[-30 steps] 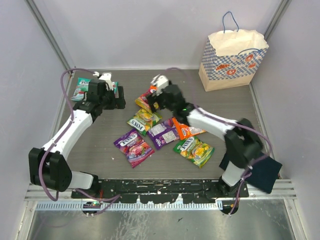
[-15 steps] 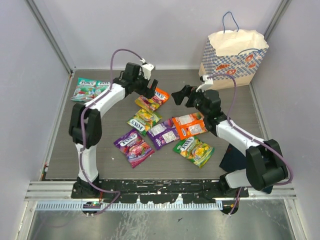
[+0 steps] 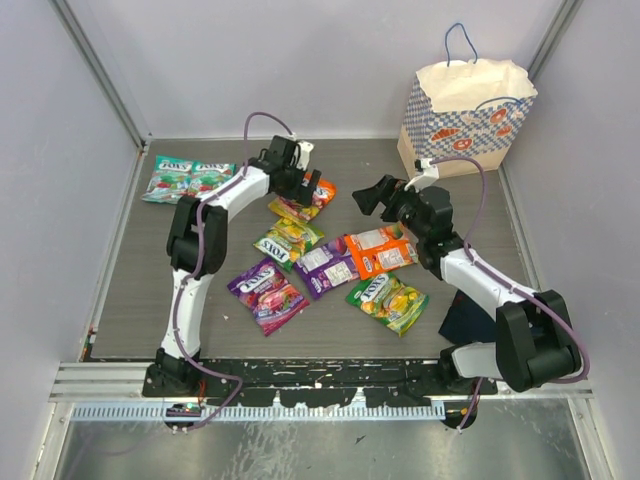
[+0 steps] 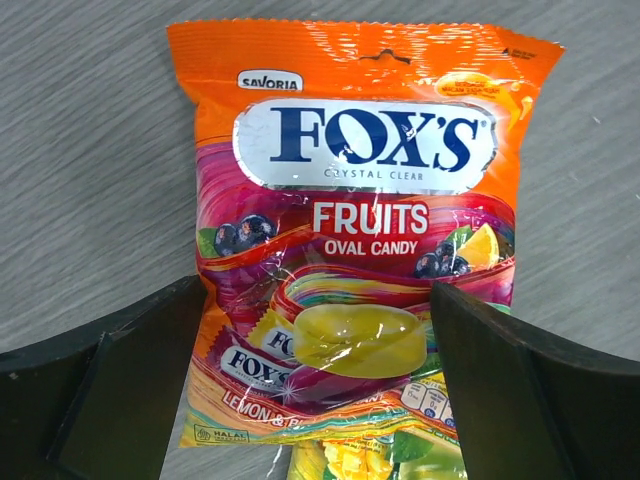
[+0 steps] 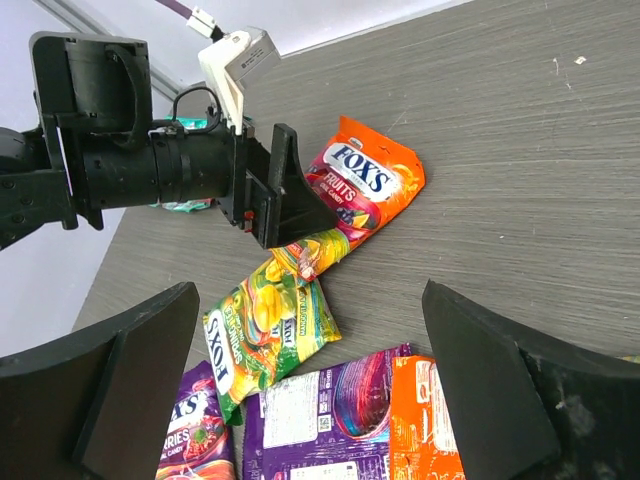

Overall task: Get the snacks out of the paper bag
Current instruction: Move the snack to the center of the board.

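Note:
Several glossy snacks lie flat on the table. The orange packet [image 3: 318,190] [image 4: 350,230] [image 5: 362,186] lies far centre, partly over a green-yellow one. My left gripper [image 3: 305,186] [image 4: 315,290] is open just above the orange packet's lower half, with a jaw at each side. My right gripper [image 3: 372,192] [image 5: 310,290] is open and empty, held above the table to the right of it. Two teal packets [image 3: 185,178] lie at far left. The paper bag [image 3: 465,115] stands upright at the far right corner; its inside is hidden.
More packets lie mid-table: green-yellow [image 3: 288,240], purple [image 3: 265,290], a purple one face down [image 3: 325,265], an orange one face down [image 3: 380,250], green-yellow [image 3: 388,300]. A dark navy cloth [image 3: 462,322] lies by the right arm's base. Grey walls enclose the table.
My left arm has swung from the teal packets at far left over to the orange packet. My right gripper has pulled back rightwards from that packet, open.

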`<action>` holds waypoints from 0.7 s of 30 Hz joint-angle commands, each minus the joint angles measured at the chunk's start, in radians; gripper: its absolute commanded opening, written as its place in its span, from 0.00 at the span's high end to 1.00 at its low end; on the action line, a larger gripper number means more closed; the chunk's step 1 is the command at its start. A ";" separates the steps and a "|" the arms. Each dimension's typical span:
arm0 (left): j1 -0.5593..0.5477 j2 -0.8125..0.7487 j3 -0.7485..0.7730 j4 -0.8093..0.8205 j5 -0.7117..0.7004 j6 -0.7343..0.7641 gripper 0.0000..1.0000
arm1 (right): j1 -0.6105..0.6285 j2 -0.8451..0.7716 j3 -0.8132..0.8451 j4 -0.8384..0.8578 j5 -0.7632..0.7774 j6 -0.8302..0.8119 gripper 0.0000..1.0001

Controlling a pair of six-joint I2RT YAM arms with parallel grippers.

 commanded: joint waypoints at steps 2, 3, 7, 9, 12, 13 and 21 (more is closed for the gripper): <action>0.014 0.029 0.043 -0.036 -0.195 -0.109 0.02 | -0.016 -0.027 -0.008 0.067 -0.046 0.036 0.00; 0.025 0.038 0.051 -0.039 -0.229 -0.124 0.02 | -0.017 -0.026 -0.009 0.071 -0.055 0.039 0.00; 0.074 0.064 0.071 -0.049 -0.324 -0.193 0.02 | -0.024 -0.025 -0.011 0.077 -0.071 0.045 0.00; 0.095 0.061 0.064 -0.035 -0.340 -0.206 0.02 | -0.025 -0.026 -0.010 0.077 -0.075 0.046 0.00; 0.120 0.066 0.071 -0.021 -0.350 -0.199 0.02 | -0.027 -0.020 -0.008 0.084 -0.086 0.050 0.00; 0.127 0.073 0.084 -0.031 -0.353 -0.198 0.02 | -0.027 -0.015 -0.006 0.086 -0.091 0.053 0.00; 0.164 0.095 0.139 -0.083 -0.368 -0.211 0.00 | -0.028 0.011 0.003 0.099 -0.124 0.067 0.00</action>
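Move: The orange fruits snack is already under the left hand's open fingertips, its middle about 2 cm ahead and 2 cm right of the hand point. The bare spot for it is about 12 cm left and 6 cm ahead, short of the nearer teal snack, which lies some 28 cm left and 4 cm ahead. The green-yellow snack lies about 13 cm back and 5 cm left. From the right hand, the orange snack is roughly 17 cm left, 8 cm ahead and 17 cm below. With its fingertips still down on the orange fruits snack and the fingers staying wide open, the left hand drags it along the board, going about 12 cm left and 6 cm forward towards the teal snacks. It keeps almost level while turning some 30 degrees counter-clockwise. ##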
